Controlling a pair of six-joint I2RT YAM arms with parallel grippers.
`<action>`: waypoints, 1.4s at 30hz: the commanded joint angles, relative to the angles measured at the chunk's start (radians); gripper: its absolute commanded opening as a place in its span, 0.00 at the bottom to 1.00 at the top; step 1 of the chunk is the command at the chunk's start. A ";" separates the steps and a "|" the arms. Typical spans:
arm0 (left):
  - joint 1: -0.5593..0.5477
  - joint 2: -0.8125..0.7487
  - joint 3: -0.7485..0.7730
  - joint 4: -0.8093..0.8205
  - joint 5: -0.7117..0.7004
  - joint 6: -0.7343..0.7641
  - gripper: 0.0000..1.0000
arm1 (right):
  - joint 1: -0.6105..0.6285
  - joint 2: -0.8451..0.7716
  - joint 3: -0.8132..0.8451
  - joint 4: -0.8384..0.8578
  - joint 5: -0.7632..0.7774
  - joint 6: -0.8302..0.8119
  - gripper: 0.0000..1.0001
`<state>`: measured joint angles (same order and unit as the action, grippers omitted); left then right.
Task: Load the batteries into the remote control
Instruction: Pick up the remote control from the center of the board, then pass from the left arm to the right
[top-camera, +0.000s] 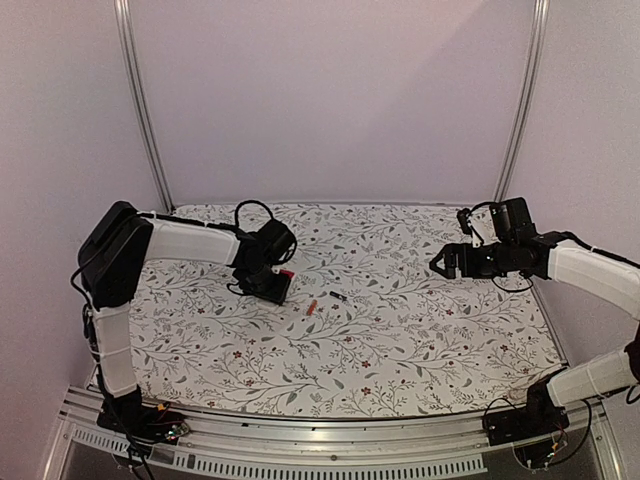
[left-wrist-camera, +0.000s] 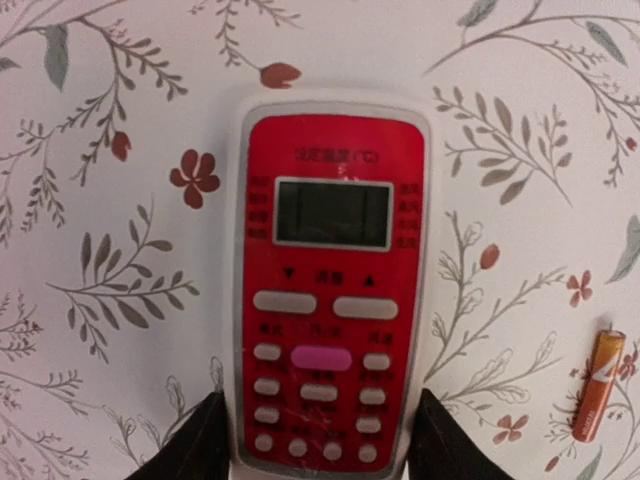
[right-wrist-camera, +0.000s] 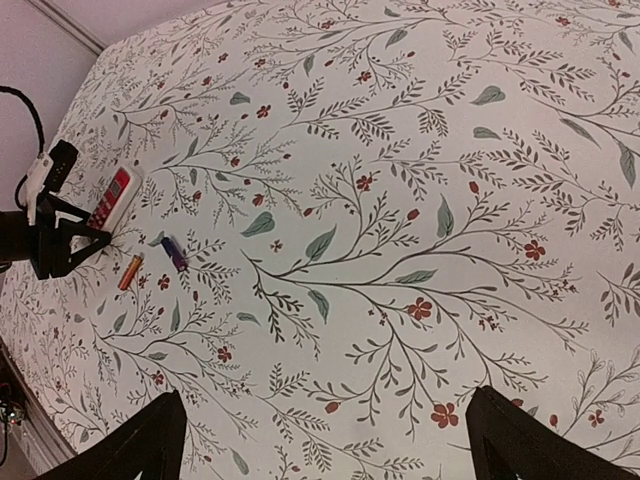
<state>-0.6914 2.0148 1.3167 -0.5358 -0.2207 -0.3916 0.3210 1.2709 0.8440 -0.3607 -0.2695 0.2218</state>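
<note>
The remote control (left-wrist-camera: 330, 290) lies face up on the flowered cloth, its red button face and small screen showing. My left gripper (left-wrist-camera: 318, 450) is down over its lower end, one black finger pressed against each long side. In the top view the left gripper (top-camera: 272, 285) hides most of the remote control (top-camera: 286, 274). The reddish-orange battery (left-wrist-camera: 598, 385) lies just right of it on the cloth, where the top view also shows that orange battery (top-camera: 312, 306) beside the dark battery (top-camera: 338, 296). My right gripper (top-camera: 440, 262) hovers open at the right, nothing between its fingers.
From the right wrist, the remote control (right-wrist-camera: 112, 197), orange battery (right-wrist-camera: 130, 271) and dark battery (right-wrist-camera: 174, 251) are far off at the left. The flowered cloth (top-camera: 400, 340) covers the table. Two metal posts rise at the back corners.
</note>
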 joint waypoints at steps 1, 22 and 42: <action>0.012 -0.091 -0.023 -0.023 0.058 0.044 0.49 | 0.023 -0.045 0.017 -0.018 -0.054 -0.020 0.99; -0.100 -0.625 -0.197 -0.069 1.016 0.129 0.39 | 0.657 -0.271 0.076 -0.157 0.159 -0.388 0.99; -0.381 -0.543 -0.092 -0.204 1.261 0.268 0.38 | 1.082 -0.170 0.259 -0.218 0.332 -0.673 0.72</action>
<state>-1.0428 1.4387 1.1866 -0.7094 0.9966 -0.1669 1.3464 1.0763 1.0626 -0.5358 0.0353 -0.3897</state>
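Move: Between the left fingers already, near its lower end, the remote control has its middle about 4 cm ahead of that hand, level sideways and roughly at its height. Counted from the left hand, the orange battery lies some 9 cm to the right and level fore-and-aft, the dark battery about 15 cm right and 3 cm ahead, both 1 cm lower. From the right hand the remote's middle is roughly 36 cm left, 6 cm ahead and 14 cm below. Lifting the remote off the board, the left hand, its grip width unchanged, first climbs steeply, then draws back some 32 cm and a little right, ending about 22 cm up, turning clockwise with its left side dipping. The right hand comes to meet the remote's free end, back about 24 cm, left 18 and up 12, turning counter-clockwise and tipping up as its wide-open fingers start closing late; contact isn't clear. ##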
